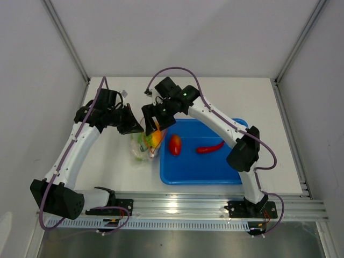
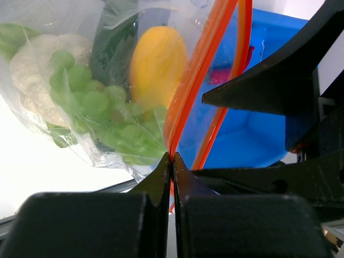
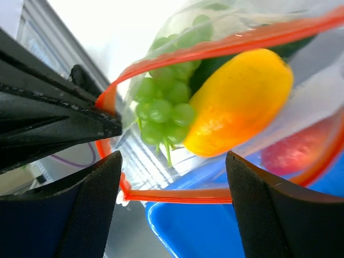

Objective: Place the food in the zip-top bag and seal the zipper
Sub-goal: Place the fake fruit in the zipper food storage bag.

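Observation:
The clear zip-top bag [image 1: 144, 146] hangs just left of the blue tray, its mouth held up. My left gripper [image 1: 134, 127] [image 2: 172, 157] is shut on the orange-red zipper [image 2: 200, 56] at one end of the mouth. Inside the bag I see a yellow squash [image 2: 157, 64], green grapes [image 2: 102, 105], white cauliflower [image 2: 29, 67] and a dark green cucumber [image 2: 113, 48]. My right gripper [image 1: 153, 126] [image 3: 174, 180] stands open at the bag's mouth, straddling the zipper [image 3: 183, 194] without touching it. The squash [image 3: 242, 107] lies just beyond its fingers.
The blue tray [image 1: 199, 181] sits right of the bag and holds a red tomato [image 1: 175, 145] and a red chili [image 1: 209, 147]. A metal rail runs along the table's near edge, and white walls close in both sides.

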`<state>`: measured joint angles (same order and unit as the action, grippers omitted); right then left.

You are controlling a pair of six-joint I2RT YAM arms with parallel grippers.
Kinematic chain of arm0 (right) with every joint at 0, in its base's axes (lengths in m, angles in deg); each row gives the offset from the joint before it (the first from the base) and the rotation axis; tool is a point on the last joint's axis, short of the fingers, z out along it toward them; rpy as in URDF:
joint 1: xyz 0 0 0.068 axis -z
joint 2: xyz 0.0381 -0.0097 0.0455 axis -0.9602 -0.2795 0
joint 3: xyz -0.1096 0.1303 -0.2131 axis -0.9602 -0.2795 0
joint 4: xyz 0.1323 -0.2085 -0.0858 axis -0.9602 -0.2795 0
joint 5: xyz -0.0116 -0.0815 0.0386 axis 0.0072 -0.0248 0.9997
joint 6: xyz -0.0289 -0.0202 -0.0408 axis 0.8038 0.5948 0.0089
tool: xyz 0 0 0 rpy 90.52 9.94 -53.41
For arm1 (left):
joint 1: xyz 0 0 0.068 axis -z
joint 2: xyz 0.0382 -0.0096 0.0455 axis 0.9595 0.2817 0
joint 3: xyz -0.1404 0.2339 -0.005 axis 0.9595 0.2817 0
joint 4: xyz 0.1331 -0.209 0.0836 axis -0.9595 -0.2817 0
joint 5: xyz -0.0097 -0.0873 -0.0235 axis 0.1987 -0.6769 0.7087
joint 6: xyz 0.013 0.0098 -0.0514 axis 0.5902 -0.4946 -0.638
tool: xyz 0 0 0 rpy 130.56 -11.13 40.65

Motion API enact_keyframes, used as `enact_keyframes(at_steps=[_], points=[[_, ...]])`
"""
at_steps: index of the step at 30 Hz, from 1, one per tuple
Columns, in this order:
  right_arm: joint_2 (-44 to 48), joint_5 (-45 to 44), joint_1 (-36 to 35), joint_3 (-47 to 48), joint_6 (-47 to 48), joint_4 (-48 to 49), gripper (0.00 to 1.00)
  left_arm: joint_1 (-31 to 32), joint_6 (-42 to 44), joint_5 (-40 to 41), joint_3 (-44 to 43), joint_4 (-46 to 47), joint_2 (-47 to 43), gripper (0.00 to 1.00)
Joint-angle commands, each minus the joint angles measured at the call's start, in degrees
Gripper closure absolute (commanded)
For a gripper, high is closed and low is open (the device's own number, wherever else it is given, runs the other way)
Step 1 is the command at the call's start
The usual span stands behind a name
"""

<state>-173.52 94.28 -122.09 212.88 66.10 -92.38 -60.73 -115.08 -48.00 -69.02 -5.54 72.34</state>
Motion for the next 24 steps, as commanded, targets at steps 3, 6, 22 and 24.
enact_keyframes(at_steps=[3,6,22,24], points=[[5.7,-7.2,0.8,1.4,-0.3,0.7,0.2,0.1,0.0,-0.5,-2.2,0.0,-1.6,0.99],[8.7,-11.3,2.1,0.2,-1.8,1.3,0.21,0.1,0.1,-0.5,-1.8,0.0,-1.6,0.99],[29.3,-16.4,19.1,-35.5,-19.3,16.7,0.25,0.1,0.0,-1.1,-0.6,0.7,-1.4,1.0],[29.9,-15.4,20.9,-38.6,-22.6,18.2,0.25,0.1,-0.1,-1.3,-0.7,0.9,-1.3,0.99]])
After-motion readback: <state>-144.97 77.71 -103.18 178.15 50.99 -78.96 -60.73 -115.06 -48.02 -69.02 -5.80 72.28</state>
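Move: The red chili, next to be fetched from the blue tray, lies about 25 cm to the right of the open right hand, roughly level with it fore and aft, some 20 cm lower. The red tomato lies on the way, about 8 cm right and hardly 1 cm ahead; the filled bag hangs some 4 cm to the left, level fore and aft. From the left hand the chili is about 29 cm right, level fore and aft. The open bag is left behind: the empty right hand clears its mouth and swings some 18 cm to the right and about 7 cm forward, over the tray, past the tomato and towards the chili. It arcs up about 5 cm and sinks most of that again, wrist turning some 40 degrees clockwise, fingers staying wide open. The left hand stays put, still pinching the bag's zipper edge. ##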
